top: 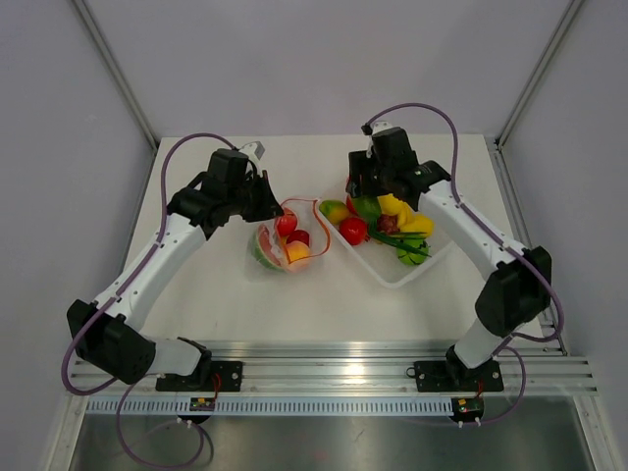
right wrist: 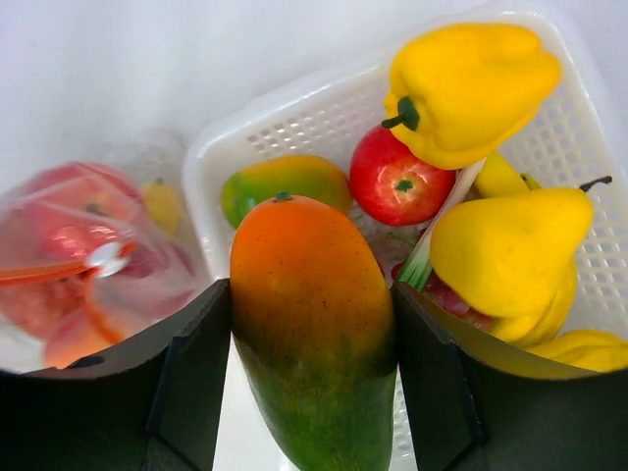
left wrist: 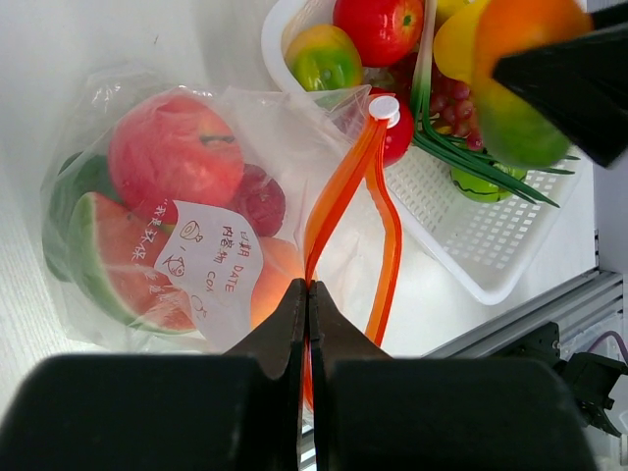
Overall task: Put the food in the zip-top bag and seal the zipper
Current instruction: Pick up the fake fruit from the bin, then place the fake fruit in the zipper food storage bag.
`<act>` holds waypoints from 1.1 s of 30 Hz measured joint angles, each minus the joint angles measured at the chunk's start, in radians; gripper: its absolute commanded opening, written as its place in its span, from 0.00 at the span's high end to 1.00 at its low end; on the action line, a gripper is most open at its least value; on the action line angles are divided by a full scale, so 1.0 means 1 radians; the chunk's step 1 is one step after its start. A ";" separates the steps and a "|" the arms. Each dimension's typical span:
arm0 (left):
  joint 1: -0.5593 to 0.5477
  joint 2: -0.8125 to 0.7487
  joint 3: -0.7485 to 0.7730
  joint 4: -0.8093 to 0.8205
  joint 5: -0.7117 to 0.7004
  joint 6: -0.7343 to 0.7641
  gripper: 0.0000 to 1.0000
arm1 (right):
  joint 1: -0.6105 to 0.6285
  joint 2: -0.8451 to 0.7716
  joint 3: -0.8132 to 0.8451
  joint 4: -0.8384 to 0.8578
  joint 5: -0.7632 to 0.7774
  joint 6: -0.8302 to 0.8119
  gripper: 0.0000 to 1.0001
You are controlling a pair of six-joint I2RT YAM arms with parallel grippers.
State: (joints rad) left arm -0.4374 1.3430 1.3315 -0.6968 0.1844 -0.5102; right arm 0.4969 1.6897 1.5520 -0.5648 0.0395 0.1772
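Note:
The clear zip-top bag (left wrist: 177, 196) lies on the table left of the tray and holds a red apple (left wrist: 172, 147), a watermelon slice (left wrist: 108, 255) and other food. Its mouth gapes, and the two sides of the orange-red zipper (left wrist: 339, 196) stand apart. My left gripper (left wrist: 308, 287) is shut on the far left part of the zipper strip. My right gripper (right wrist: 310, 286) is shut on an orange-and-green mango (right wrist: 309, 334), with a finger pressed against each side, over the tray's left end. From above, the bag (top: 285, 245) sits between the left gripper (top: 270, 201) and the right gripper (top: 368, 196).
The white perforated tray (right wrist: 324, 118) holds a yellow pepper (right wrist: 471, 88), a red apple (right wrist: 397, 182), a yellow pear (right wrist: 510, 250), a second small mango (right wrist: 285, 182) and green stalks. An aluminium rail (top: 334, 368) runs along the near table edge.

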 measured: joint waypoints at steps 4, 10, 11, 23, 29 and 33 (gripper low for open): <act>0.000 0.000 0.000 0.003 0.011 -0.005 1.00 | 0.018 -0.130 -0.027 -0.014 -0.007 0.082 0.64; 0.000 0.000 0.000 0.003 0.023 -0.008 1.00 | 0.172 -0.230 -0.043 -0.027 -0.018 0.182 0.62; 0.000 0.000 0.000 0.003 0.024 -0.009 1.00 | 0.208 -0.230 -0.044 -0.026 -0.027 0.192 0.62; 0.000 -0.005 -0.014 0.011 0.045 -0.014 1.00 | 0.302 -0.044 -0.039 -0.029 -0.080 0.257 0.58; 0.000 -0.018 -0.020 0.014 0.060 -0.018 1.00 | 0.302 0.110 0.109 -0.035 -0.095 0.253 0.21; 0.008 -0.028 -0.033 0.011 0.060 -0.021 1.00 | 0.299 0.153 0.165 -0.052 -0.088 0.245 0.04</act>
State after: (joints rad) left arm -0.4297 1.3151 1.2984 -0.6853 0.2447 -0.5312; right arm 0.7956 1.8423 1.7168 -0.6167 -0.0483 0.4221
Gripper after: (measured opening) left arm 0.005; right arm 0.910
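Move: The right gripper already holds the orange-and-green mango above the bin; the open bag mouth lies some 13 cm to its left, 10 cm back and about 4 cm lower. The red apple already in the bag is roughly 17 cm left, 8 cm back and 9 cm below, and the bin's red apple about 9 cm straight back, 10 cm down. From the left gripper, pinching the zipper's edge, the mouth is some 7 cm right and 4 cm back. Swing the right gripper with the mango left and back to the bag mouth, some 15 cm left, arching up about 7 cm and then down by as much, and slide it about 3 cm forward at the end while still going left. Turn the wrist some 10 degrees counter-clockwise, then open the fingers at the mouth to let the mango go. Keep the left fingers shut on the zipper's edge. ##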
